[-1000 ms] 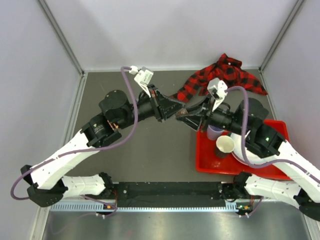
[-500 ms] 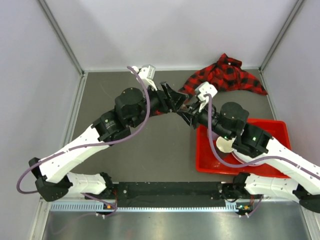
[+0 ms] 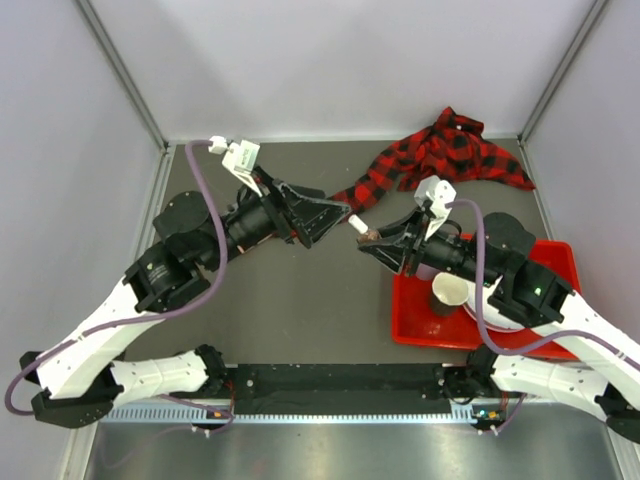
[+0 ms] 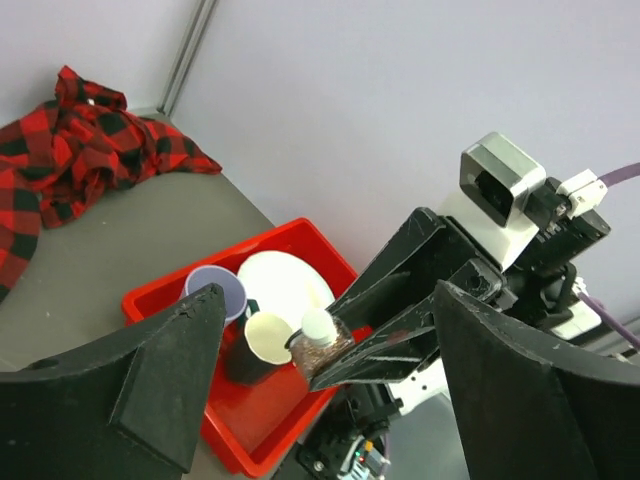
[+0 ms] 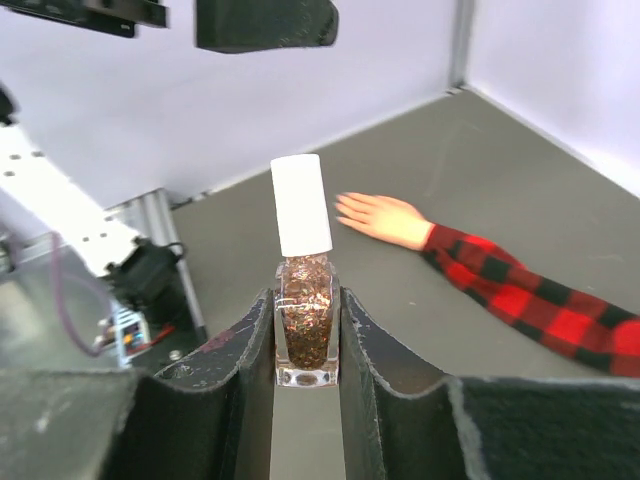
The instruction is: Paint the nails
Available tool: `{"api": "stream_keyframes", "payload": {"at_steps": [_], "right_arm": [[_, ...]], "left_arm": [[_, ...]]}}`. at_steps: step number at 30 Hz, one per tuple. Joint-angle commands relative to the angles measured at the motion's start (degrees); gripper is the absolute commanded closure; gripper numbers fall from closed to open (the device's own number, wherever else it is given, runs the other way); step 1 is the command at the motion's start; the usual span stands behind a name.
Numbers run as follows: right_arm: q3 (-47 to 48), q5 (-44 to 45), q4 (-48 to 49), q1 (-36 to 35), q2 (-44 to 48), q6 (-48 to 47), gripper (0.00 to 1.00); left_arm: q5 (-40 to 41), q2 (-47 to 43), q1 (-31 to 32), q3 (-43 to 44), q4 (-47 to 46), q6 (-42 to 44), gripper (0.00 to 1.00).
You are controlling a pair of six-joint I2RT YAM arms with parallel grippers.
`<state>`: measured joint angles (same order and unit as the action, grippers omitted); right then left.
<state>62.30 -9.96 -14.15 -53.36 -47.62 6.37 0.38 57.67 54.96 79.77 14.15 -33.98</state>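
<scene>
My right gripper is shut on a small glitter polish bottle with its white cap on, held upright above the table. From above, the bottle hangs at the tip of the right gripper. My left gripper stands open a short way to the bottle's left, holding nothing. Its wide-apart fingers frame the bottle. The peach mannequin hand lies flat at the end of the plaid sleeve; its nails are tiny. From above the hand is hidden under the left gripper.
A red tray at the right holds a purple cup, a paper cup and a white plate. The rest of the plaid shirt is heaped at the back right. Grey walls close in the table.
My left gripper has opened wide and drawn back to the left, away from the bottle. The right gripper still holds the capped bottle and has shifted slightly.
</scene>
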Motion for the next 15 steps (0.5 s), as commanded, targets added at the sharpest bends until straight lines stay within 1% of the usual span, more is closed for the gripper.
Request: {"api": "stream_keyframes", "payload": {"at_steps": [1,6,11,15], "right_arm": [[0.5,-6.6,2.5,0.7,2.0,3.2,1.0],[0.9,-6.8,2.6,0.6,2.2,4.0,1.0],[1.4,-7.0,2.6,0.6,2.0,4.1,1.0],[1.5,-6.8,2.3,0.6,1.9,3.9,1.0]], "left_arm": [[-2.2,-1.6,-0.2,0.2,4.6,-0.8,0.13],[-4.0,0.1,-0.3,3.2,9.3,-5.3,0.17],[-6.8,2.8,-0.2,3.7,9.2,-6.5,0.31],[-8.6,3.3,-0.2,3.0,6.8,-6.7,0.38]]}}
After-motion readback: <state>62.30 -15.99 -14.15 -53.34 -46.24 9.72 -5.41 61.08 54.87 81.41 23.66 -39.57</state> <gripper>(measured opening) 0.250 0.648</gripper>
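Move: The white cap of the nail polish bottle, upright in the right hand's grip, is about 5 cm to the left hand's right, 2 cm ahead and 6 cm below it. Seen from the right hand, the cap is some 3 cm left, 1 cm ahead and 3 cm up. Far below the left hand, roughly 35 cm, stand the purple mug, 23 cm right and 8 cm ahead, and the mannequin hand, 20 cm left and 13 cm ahead. Down by about 4.5 cm goes the left hand, easing back slightly at first and then swinging some 2.5 cm right over the cap, its fingers dipping about 10 degrees and partly closing from wide open until they straddle the cap. The right hand keeps its pinch on the bottle and draws it back some 2.5 cm, turning slightly counter-clockwise, then steadies. ##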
